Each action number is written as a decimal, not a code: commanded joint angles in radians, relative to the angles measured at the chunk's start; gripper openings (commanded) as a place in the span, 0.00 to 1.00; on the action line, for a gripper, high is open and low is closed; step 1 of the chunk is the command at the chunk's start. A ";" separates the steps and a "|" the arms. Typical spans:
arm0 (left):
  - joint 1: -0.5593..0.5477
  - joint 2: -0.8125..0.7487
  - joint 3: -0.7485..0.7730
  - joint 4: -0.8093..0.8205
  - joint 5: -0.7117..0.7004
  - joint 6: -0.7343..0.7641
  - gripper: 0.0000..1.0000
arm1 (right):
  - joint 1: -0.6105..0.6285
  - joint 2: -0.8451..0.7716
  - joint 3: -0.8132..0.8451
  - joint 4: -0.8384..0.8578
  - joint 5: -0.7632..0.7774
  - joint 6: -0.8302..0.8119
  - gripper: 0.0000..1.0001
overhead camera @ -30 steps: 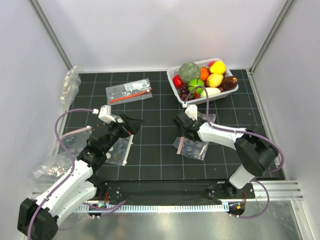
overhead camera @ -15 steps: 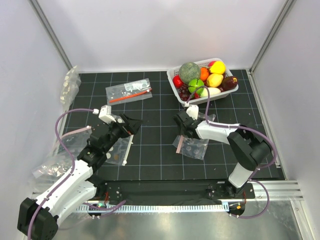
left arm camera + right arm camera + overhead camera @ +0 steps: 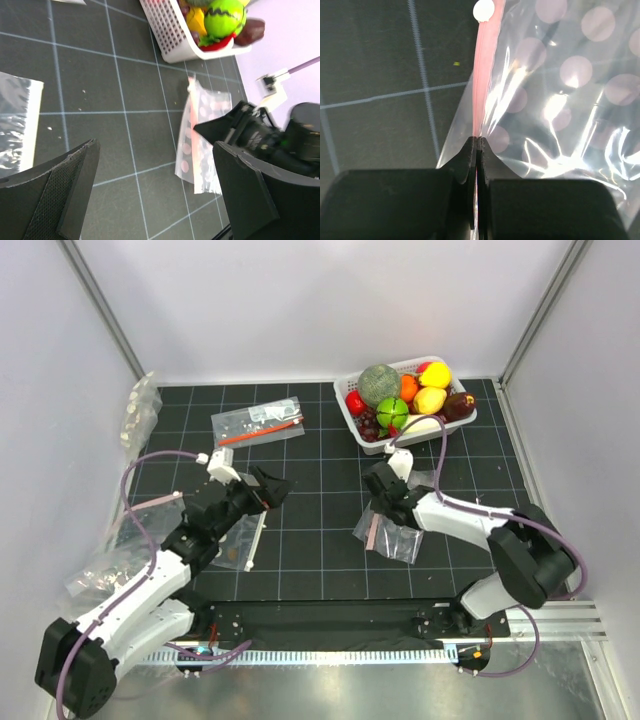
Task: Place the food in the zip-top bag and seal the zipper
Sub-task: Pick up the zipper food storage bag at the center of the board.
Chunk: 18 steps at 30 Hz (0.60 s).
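The zip-top bag (image 3: 394, 539), clear with white dots, lies right of centre on the mat. Its pink zipper (image 3: 371, 532) runs along the left edge. My right gripper (image 3: 377, 512) is shut on that strip; in the right wrist view the jaws (image 3: 476, 142) pinch the zipper (image 3: 483, 75) and the bag (image 3: 565, 95) spreads to the right. The food (image 3: 410, 398) sits in a white basket (image 3: 372, 441): a yellow lemon (image 3: 436, 374), a green round fruit (image 3: 391, 412), a whitish piece (image 3: 425, 423). My left gripper (image 3: 274, 486) is open and empty, left of the bag (image 3: 204, 135).
A clear bag with an orange-red stick (image 3: 258, 423) lies at the back left. More plastic bags (image 3: 243, 536) lie by the left wall (image 3: 139, 412), at the near left (image 3: 105, 575) and under my left arm. The basket (image 3: 170, 42) shows in the left wrist view.
My right gripper has shut on the bag's pink strip and shifted slightly right and nearer. The left gripper stays open and has barely moved.
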 commanded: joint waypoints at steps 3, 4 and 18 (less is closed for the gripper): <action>-0.081 0.099 0.091 0.028 0.024 0.054 1.00 | 0.012 -0.143 -0.035 0.130 -0.156 -0.108 0.01; -0.111 0.117 0.106 0.034 0.024 0.061 1.00 | 0.015 -0.179 -0.042 0.167 -0.188 -0.122 0.01; -0.153 0.148 0.080 0.204 0.176 0.052 1.00 | 0.032 -0.443 -0.193 0.476 -0.728 -0.208 0.01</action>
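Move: The right fingers already pinch the pink-zippered bag near mid-zipper, slightly raised; the bag's middle lies roughly 4 cm right, 1 cm back and 2 cm below them. Its way leads to the open left gripper, some 23 cm left, 3 cm back and 15 cm higher. The fruit basket stands about 27 cm ahead and 9 cm right. From the left hand, the pink-zippered bag is about 27 cm right, 2 cm ahead, 16 cm below; the white-zippered bag is 10 cm left, 1 cm back, 18 cm below. Up and left, then increasingly back as well, the right hand carries the pink-zippered bag towards the left gripper, rising about 12 cm, turning counter-clockwise and rolling its left side up while its fingers keep their pinch on the zipper. The left hand comes some 7 cm right to meet it, fingers wide open, turning clockwise, dipping slightly, then rising again. ##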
